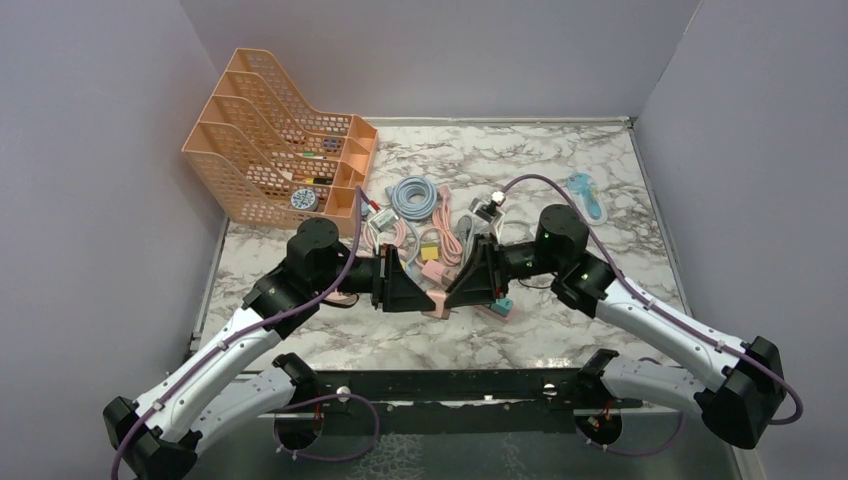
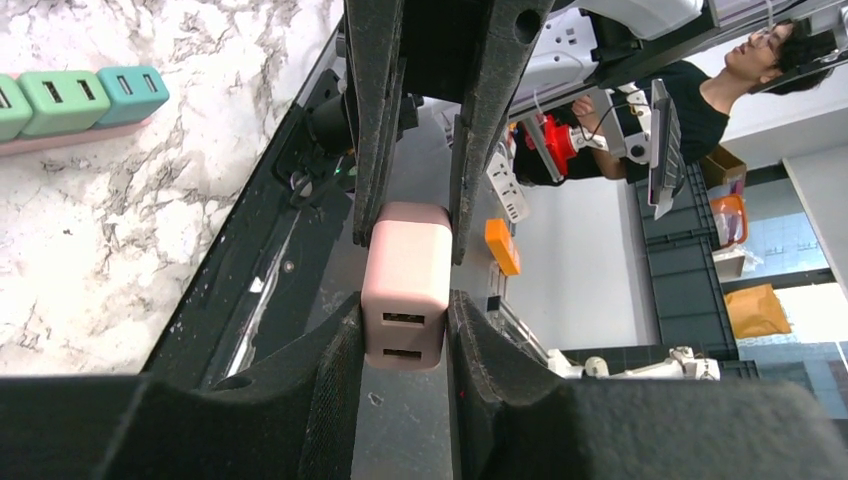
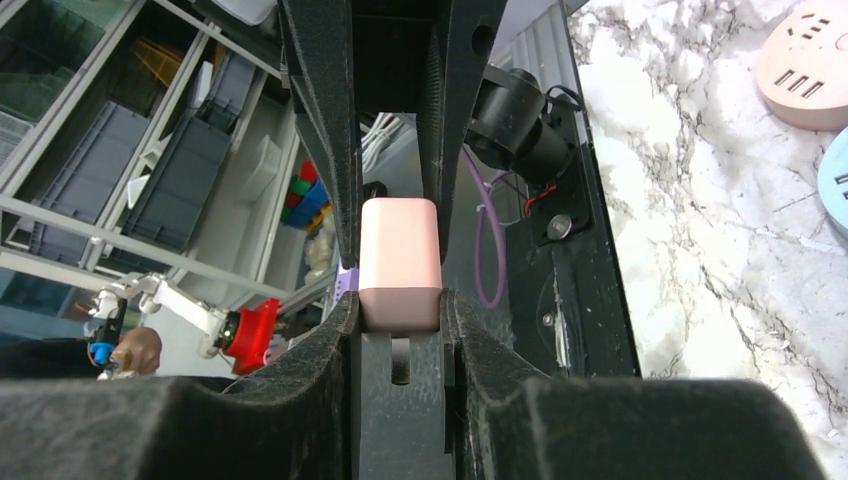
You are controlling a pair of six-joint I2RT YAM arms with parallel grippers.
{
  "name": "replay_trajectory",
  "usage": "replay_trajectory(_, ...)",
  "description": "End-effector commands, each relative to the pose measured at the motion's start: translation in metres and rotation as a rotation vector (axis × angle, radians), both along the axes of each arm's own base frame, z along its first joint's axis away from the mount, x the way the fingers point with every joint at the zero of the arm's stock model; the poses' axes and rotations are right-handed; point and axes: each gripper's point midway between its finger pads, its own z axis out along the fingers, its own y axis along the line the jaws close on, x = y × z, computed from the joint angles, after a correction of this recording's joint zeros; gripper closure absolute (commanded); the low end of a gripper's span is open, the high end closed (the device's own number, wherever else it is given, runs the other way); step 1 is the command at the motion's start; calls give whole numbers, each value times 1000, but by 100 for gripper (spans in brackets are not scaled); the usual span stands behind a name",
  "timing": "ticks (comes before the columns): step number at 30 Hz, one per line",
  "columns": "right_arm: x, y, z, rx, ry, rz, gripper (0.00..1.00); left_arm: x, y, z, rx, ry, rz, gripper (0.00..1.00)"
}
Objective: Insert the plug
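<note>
A pink USB charger plug (image 1: 438, 303) hangs above the table's near middle, pinched from both sides. My left gripper (image 1: 424, 294) is shut on one end and my right gripper (image 1: 455, 293) on the other. In the left wrist view the plug (image 2: 405, 265) shows its two USB ports between my left gripper (image 2: 405, 312), with the right gripper's fingers (image 2: 375, 130) clamping the far end. In the right wrist view the plug (image 3: 400, 250) sits between my right gripper (image 3: 400, 308). A green and teal power strip (image 2: 70, 95) lies on the marble.
An orange file rack (image 1: 270, 150) stands at the back left. Coiled cables (image 1: 415, 195) and several adapters lie behind the grippers. A round pink socket hub (image 3: 805, 70) and a blue one (image 3: 835, 185) lie on the marble. A blue item (image 1: 588, 195) lies at the back right.
</note>
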Motion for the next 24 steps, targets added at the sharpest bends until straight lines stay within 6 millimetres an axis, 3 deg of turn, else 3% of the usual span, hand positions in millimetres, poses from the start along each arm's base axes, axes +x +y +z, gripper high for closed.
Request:
replay_trajectory(1,13,8,10,29,-59,-44,97,9,-2,-7,42,-27,31,97)
replay_trajectory(3,17,8,4,1,-48,-75,83,16,0,-12,76,-48,73,100)
replay_trajectory(6,28,3,-9,-52,-44,-170,52,31,7,-23,161,-86,164,100)
replay_trajectory(8,38,-3,-19,-97,-37,-269,39,44,16,-35,249,-114,235,100)
replay_trajectory(12,60,-25,-41,-210,-28,-483,33,69,49,-68,482,-152,398,100)
replay_trajectory(16,68,-48,-53,-282,8,-631,32,100,102,-96,755,-177,650,100)
replay_trajectory(19,70,-62,-60,-315,38,-708,32,113,132,-105,886,-167,780,100)
replay_trajectory(24,66,-73,-67,-342,81,-752,33,130,177,-103,1062,-149,969,100)
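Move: The left hand's fingers hold the pink plug, whose other end, about 1 cm to their right, is still in the right hand's. The pink round strip lies some 15 cm ahead of the left hand, 21 cm left and 28 cm below; the blue round strip 16 cm ahead, 10 cm left. From the right hand, the pink round strip is about 15 cm ahead and 22 cm left, the plug 1 cm left. The right fingers open and let go of the pink plug, and that hand swings clear, about 6 cm forward and 6 cm right while sinking 5 cm, turning some 35 degrees clockwise. The left fingers keep their grip and carry the plug about 11 cm each forward, left and down towards the round strips, the wrist swinging from pointing sideways to pointing down and forward. ##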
